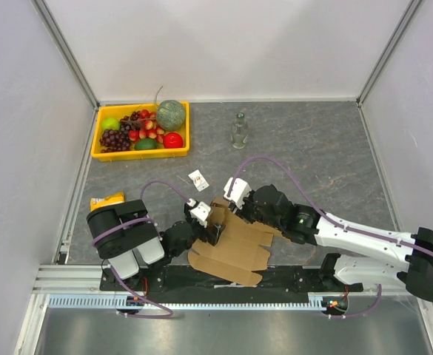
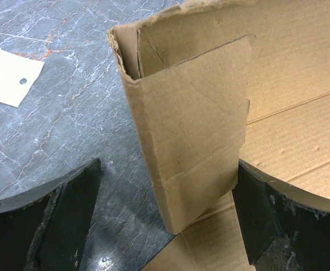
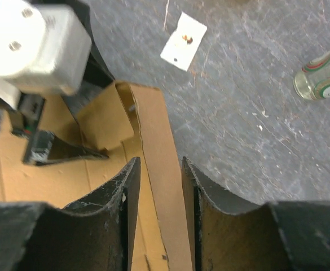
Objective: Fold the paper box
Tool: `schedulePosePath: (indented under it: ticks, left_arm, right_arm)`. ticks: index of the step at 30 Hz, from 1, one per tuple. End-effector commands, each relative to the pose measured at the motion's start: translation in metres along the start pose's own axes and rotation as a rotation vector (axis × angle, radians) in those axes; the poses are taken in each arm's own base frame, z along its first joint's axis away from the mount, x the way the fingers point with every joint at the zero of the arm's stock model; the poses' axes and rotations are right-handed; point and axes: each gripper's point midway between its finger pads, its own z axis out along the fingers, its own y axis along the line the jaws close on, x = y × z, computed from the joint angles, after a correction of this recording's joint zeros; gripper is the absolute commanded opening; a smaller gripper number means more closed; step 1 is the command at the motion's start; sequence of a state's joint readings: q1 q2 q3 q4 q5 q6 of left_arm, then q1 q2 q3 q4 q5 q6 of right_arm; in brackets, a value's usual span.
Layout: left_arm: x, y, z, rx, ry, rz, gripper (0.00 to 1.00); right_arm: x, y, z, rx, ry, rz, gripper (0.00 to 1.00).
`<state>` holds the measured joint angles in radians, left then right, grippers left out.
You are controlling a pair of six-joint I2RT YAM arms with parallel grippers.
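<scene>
The paper box (image 1: 235,251), a brown corrugated die-cut sheet, lies partly folded at the near edge of the table between the two arms. One of its side walls (image 2: 193,130) stands upright with a flap doubled over it. My left gripper (image 2: 167,166) is open wide, one finger on each side of that wall, the right one touching the flap. Seen from above, my left gripper (image 1: 210,228) sits at the sheet's left end. My right gripper (image 3: 159,164) straddles the top edge of the long raised wall (image 3: 156,141), jaws parted with a gap on the left side. In the top view my right gripper (image 1: 227,207) is just behind.
A yellow tray (image 1: 98,140) of fruit stands at the back left. A small glass bottle (image 1: 238,131) stands at the back centre. A white tag (image 1: 198,179) lies just beyond the box, and a yellow packet (image 1: 106,200) lies beside the left arm.
</scene>
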<state>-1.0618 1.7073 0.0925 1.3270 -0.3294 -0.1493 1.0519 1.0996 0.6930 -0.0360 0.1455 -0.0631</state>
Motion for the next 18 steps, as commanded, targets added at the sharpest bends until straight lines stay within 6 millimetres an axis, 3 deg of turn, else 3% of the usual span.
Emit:
schedulePosePath:
  ticks: [1,15,18]
  left_arm:
    - [-0.073,-0.014,0.003,0.051,-0.281,-0.118,0.99]
    - [-0.073,-0.016,0.006,0.054,-0.281,-0.116,0.99]
    - [-0.073,-0.015,0.006,0.053,-0.280,-0.115,0.99]
  right_arm:
    - [0.018,-0.006,-0.003,-0.004,0.105,-0.172,0.43]
    - [0.042,0.007,0.004,-0.064,0.102,-0.235,0.45]
    - [0.046,0.002,0.008,-0.030,0.113,-0.245,0.41]
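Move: The far side wall of the paper box stands under the right hand, its near stretch about 1 cm ahead and its middle roughly 9 cm below; the end tab is about 3 cm left, 2 cm back and 10 cm below. The white tag lies some 7 cm ahead, 8 cm left and 15 cm below. From the left hand, the tab is about 2 cm ahead, 1 cm right and 2 cm up; the wall is 5 cm ahead, 5 cm right and 2 cm up. Down by nearly 5 cm and about 2 cm to its right, the right hand sinks towards the box's upright side wall, fast at first and then easing off. It rolls some 15 degrees, its left side dipping, with the fingers kept about half open to line up on either side of the wall's top edge. The wide-open left hand stays in place, one finger still against the end tab. ##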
